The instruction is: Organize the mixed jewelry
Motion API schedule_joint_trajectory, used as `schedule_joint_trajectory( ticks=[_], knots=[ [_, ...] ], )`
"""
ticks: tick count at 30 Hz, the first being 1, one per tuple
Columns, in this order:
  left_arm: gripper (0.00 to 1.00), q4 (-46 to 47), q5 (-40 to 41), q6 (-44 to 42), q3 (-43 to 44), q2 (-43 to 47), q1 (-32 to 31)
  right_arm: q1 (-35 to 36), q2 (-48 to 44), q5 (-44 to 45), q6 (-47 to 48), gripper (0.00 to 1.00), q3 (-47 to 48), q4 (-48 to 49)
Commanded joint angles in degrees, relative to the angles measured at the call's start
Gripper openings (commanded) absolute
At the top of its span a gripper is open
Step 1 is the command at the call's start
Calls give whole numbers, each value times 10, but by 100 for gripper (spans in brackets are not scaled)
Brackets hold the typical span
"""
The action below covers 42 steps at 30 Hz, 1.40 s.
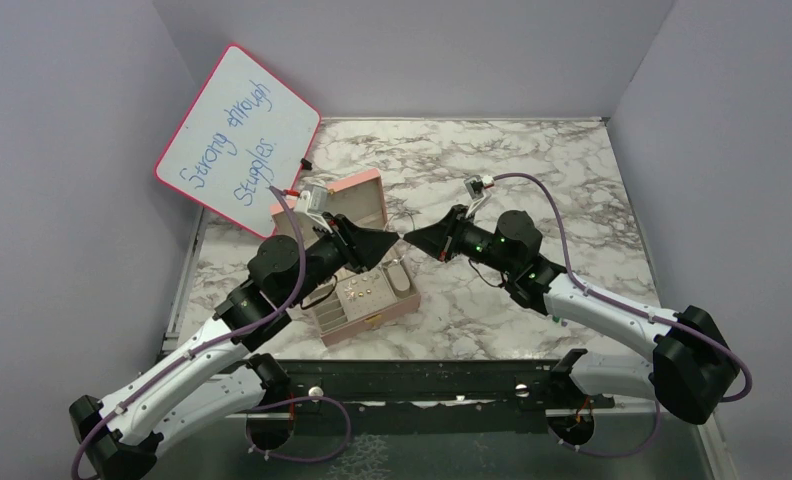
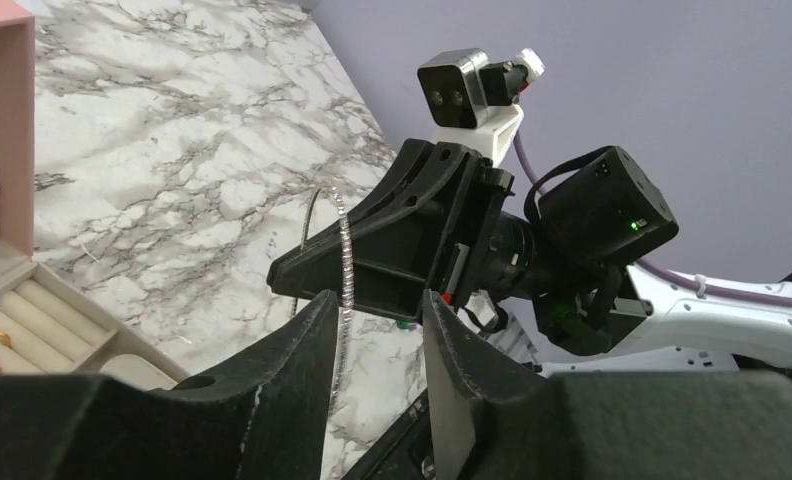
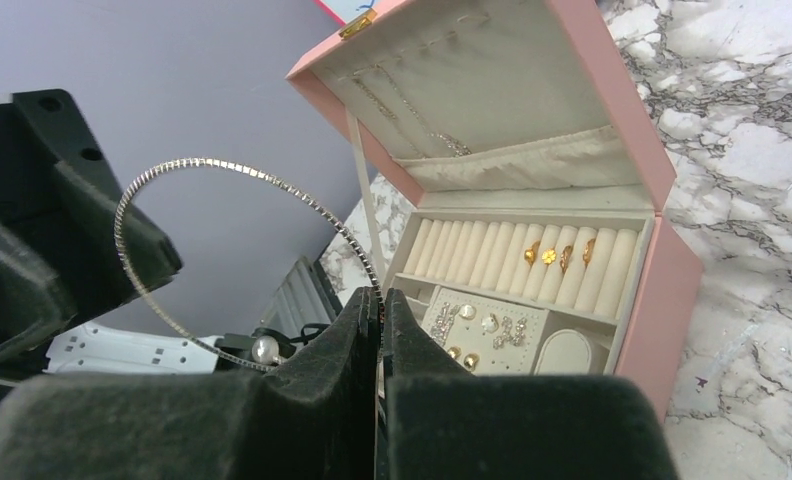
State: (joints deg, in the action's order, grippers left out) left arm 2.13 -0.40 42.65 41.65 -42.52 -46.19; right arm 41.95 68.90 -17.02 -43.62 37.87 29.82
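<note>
A thin silver bangle [image 3: 222,165] hangs in the air above the pink jewelry box [image 3: 662,270]. My right gripper [image 3: 382,295] is shut on the bangle's wire. My left gripper [image 2: 377,300] is open; the bangle [image 2: 347,250] runs down between its fingers, close to the left one. Both gripper tips meet nose to nose over the box [image 1: 367,300]. Mixed jewelry sits in the box: gold rings [image 3: 557,255] in the roll slots, gold studs [image 3: 462,355] and crystal earrings [image 3: 512,330] on the pad.
The box's lid [image 1: 342,200] stands open behind the left arm, with fine chains in its pocket [image 3: 442,140]. A pink-framed whiteboard [image 1: 237,140] leans against the left wall. Marble tabletop [image 1: 532,170] stretches to the right and back.
</note>
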Motion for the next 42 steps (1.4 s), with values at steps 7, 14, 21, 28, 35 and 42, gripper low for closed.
schedule_joint_trajectory(
  ticks=[7,14,21,28,35,42],
  knots=[
    [89,-30,84,-44,-21,44,1,2,4,22,55,6,17,-18],
    [99,-99,186,-83,4,89,1,3,63,40,103,6,56,-54],
    [99,-168,278,-132,45,139,1,3,153,44,124,6,130,-50],
    [99,-186,297,-147,49,167,1,11,239,52,136,6,218,-65],
    [99,-191,296,-147,44,166,1,18,293,75,152,5,275,-85],
    [99,-191,293,-144,41,162,1,20,313,96,163,5,296,-101]
  ],
)
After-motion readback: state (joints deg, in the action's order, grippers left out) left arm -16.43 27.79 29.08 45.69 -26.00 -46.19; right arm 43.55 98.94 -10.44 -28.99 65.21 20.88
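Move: The silver chain is already pinched in the right fingers. The open lid's inner face, at its right half, lies about 14 cm ahead of the right hand, 10 cm left and 3 cm lower. The ring rolls lie 7 cm ahead and 10 cm left of that hand, the earring tray 1 cm back and 10 cm left, both some 19 cm down. From the left hand, the lid is roughly 18 cm ahead, 9 cm left and 10 cm lower. The silver chain loop, kept pinched in the right fingertips, is carried about 10 cm forward, 7 to 8 cm left and 5 cm down towards the inside of the lid, the fingers tipping down some 15 degrees. The left gripper, already opening, spreads wide and backs away from the chain, about 13 cm left and finally slightly up, turning some 30 degrees counter-clockwise. ##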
